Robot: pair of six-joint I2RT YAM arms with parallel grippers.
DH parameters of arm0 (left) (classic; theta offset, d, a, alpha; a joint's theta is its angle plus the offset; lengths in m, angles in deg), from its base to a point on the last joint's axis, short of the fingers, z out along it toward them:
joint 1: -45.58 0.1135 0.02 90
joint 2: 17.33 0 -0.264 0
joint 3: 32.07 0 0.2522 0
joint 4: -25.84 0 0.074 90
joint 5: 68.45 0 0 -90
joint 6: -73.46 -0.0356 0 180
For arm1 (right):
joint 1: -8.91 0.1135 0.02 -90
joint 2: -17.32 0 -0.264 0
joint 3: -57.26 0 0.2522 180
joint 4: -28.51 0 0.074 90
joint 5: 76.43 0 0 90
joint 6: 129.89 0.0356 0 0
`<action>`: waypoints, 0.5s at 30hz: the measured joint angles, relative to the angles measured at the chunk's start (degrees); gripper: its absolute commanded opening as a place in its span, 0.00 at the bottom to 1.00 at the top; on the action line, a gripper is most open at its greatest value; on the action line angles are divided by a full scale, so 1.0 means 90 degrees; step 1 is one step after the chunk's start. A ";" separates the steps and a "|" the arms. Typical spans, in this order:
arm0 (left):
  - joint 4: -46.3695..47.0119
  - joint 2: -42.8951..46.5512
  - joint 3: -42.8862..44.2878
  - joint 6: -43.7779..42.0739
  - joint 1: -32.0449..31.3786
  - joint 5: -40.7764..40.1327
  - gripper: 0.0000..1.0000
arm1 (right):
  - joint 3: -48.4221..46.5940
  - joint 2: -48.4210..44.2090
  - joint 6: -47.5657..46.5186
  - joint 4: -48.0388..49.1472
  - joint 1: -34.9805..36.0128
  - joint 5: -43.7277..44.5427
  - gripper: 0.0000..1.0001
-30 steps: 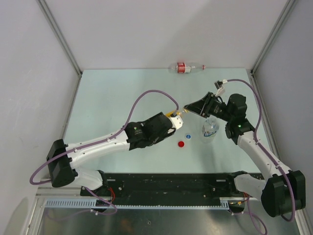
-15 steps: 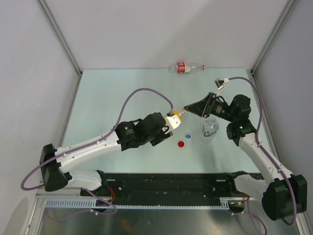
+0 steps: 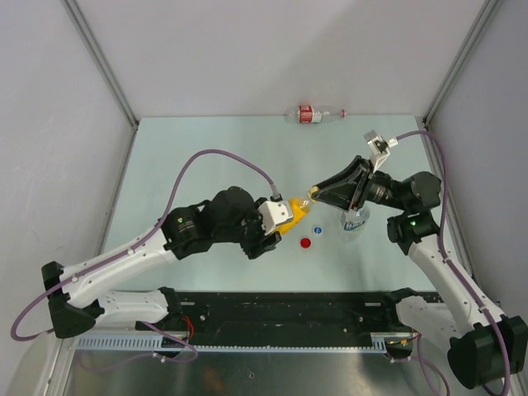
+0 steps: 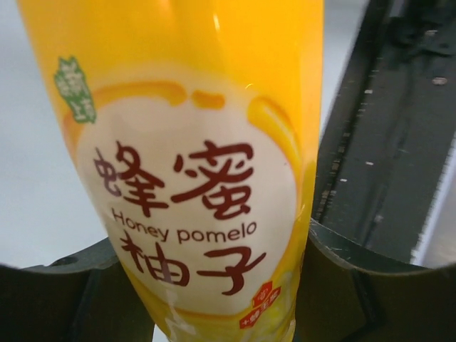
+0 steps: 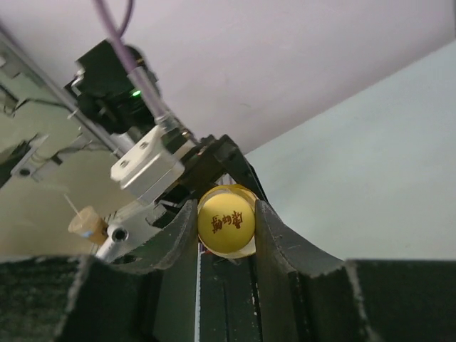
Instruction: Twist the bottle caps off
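Note:
In the top view the yellow bottle (image 3: 295,209) is held off the table, tilted steeply, cap end up, with my left gripper (image 3: 280,218) shut on its body. The left wrist view is filled by the yellow bottle (image 4: 192,142) and its white "Honey pomelo" label, my left gripper (image 4: 214,299) clamping it from both sides. My right gripper (image 3: 315,195) is shut on the bottle's yellow cap (image 5: 226,221), which sits squeezed between its dark fingers (image 5: 174,246). A red cap (image 3: 305,242) and a blue cap (image 3: 318,230) lie loose on the table.
A short clear bottle (image 3: 355,219) stands under my right arm, right of the blue cap. A slim clear bottle with a red label (image 3: 316,114) lies on its side at the table's back edge. Grey walls close in the table on three sides.
My left arm has risen and turned, so more of the yellow bottle shows. My right arm has risen and turned, staying on the cap. Both grips are unchanged.

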 measured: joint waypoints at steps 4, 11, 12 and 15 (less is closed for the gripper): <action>-0.0029 0.0172 -0.0022 -0.0027 0.0075 0.0971 0.00 | -0.0041 -0.0187 -0.0029 0.0328 0.0143 -0.0294 0.00; -0.0051 0.0427 -0.0124 -0.0260 0.0170 0.2769 0.00 | -0.0102 -0.0695 -0.0270 0.0690 0.0571 -0.0648 0.06; -0.0049 0.0447 -0.0126 -0.0306 0.0185 0.3014 0.00 | -0.0114 -0.0772 -0.0318 0.0721 0.0627 -0.0670 0.06; -0.0010 0.0464 -0.0138 -0.0379 0.0233 0.3660 0.00 | -0.0155 -0.0947 -0.0457 0.0797 0.0763 -0.0741 0.08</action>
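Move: The yellow bottle's cap sits right between the right hand's pads. From the left hand, which grips the bottle lower down, that cap is about 5 cm ahead, 8 cm right and 11 cm up. On the table roughly 33 cm below the right hand, the red cap lies about 3 cm back and level sideways, the blue cap 1 cm ahead and 4 cm right. The clear bottle stands level ahead, 13 cm right and 23 cm down. The right fingers keep their pinch on the yellow cap and the left fingers their grip on the bottle while the two twist against each other by some 50 degrees about the bottle's axis, the cap counter-clockwise as seen from its top. Meanwhile both hands draw back together about 9 cm towards the robot, the right also rising about 5 cm, the left about 3. ##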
